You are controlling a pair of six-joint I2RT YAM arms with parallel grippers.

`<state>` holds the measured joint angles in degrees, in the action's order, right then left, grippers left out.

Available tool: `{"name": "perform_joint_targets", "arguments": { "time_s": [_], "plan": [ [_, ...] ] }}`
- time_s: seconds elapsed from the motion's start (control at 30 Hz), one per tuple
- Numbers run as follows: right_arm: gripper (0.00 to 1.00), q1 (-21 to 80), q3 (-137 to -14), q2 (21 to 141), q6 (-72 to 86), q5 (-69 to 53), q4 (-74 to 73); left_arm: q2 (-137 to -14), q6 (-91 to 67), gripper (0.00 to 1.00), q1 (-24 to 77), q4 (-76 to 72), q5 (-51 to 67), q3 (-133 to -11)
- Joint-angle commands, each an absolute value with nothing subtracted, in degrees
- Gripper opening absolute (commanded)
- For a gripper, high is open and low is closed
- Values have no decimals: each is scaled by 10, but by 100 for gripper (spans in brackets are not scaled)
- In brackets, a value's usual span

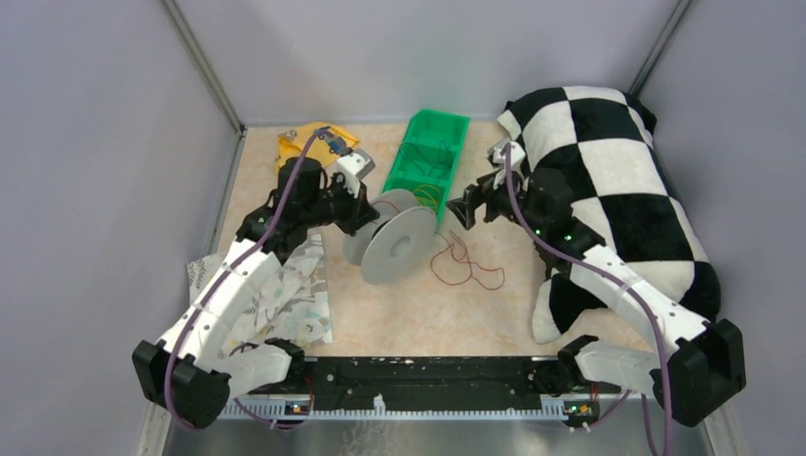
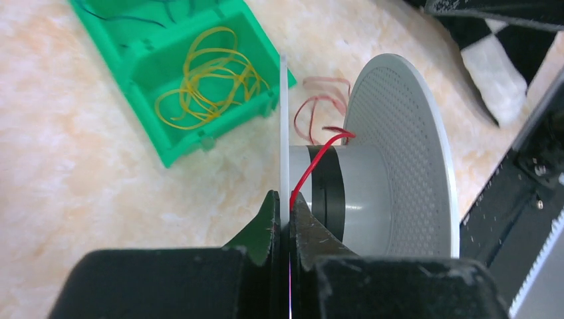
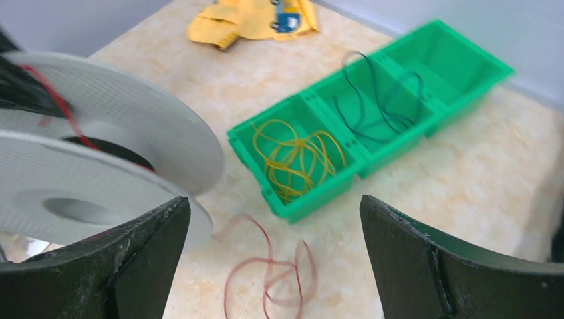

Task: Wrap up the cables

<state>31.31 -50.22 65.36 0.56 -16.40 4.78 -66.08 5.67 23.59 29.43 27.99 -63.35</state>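
The grey spool (image 1: 399,245) hangs tilted in the air left of centre. My left gripper (image 1: 366,214) is shut on the thin edge of its rear flange (image 2: 284,133). The thin red-brown cable (image 2: 312,166) comes out between that flange and one finger and runs over the hub. The rest of the cable (image 1: 466,266) lies in loose loops on the table right of the spool (image 3: 113,113). My right gripper (image 1: 466,211) hovers open high above the table, its fingers wide apart and nothing between them.
A green divided bin (image 1: 428,157) stands behind the spool, with a yellow wire bundle (image 2: 206,80) and a dark wire (image 3: 379,100) in its compartments. A yellow packet (image 1: 309,142) lies at back left, a checkered pillow (image 1: 608,171) at right, a patterned cloth (image 1: 295,294) under the left arm.
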Motion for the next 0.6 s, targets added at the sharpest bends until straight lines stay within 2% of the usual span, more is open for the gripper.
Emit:
{"name": "perform_joint_targets", "arguments": {
  "time_s": [0.0, 0.13, 0.33, 0.57],
  "plan": [
    [99, 296, -477, 618, 89, -83, -27, -608, 4, 0, 233, 240, 216, -672],
    [99, 295, -448, 599, 131, -98, -59, -573, -37, 0, 233, 246, 185, -672],
    [99, 303, -356, 550, 191, -115, -11, -524, -80, 0, 233, 267, 158, -661],
    [99, 406, -292, 532, 211, -59, 67, -499, -136, 0, 233, 267, 142, -661]
  ]
}}
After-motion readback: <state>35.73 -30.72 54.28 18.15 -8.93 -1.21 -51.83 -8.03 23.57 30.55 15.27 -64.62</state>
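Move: The right hand, open and empty, has the loose loops of red cable roughly 24 cm below it, about 4 cm back and 2 cm to its right. Spool: some 14 cm to its left, 3 cm back, 5 cm lower; yellow cable in the green box: about 11 cm ahead, 6 cm left, at table height. From the left hand, which already pinches the spool's rim, the spool's middle is about 6 cm right, 1 cm back and 4 cm below, and the loose red cable about 20 cm right, level fore and aft, 22 cm below. The right hand, fingers staying wide open and touching nothing, sinks about 12 cm towards the trailing part of the red cable on the table while drawing back some 7 cm and shifting a little right, its fingers tipping roughly 20 degrees further down. Meanwhile the left hand keeps its pinch on the near flange of the spool, with the red cable between the same fingers, and lifts it about 8 cm up and 4 cm left, away from the right hand, turning counter-clockwise as it goes. ##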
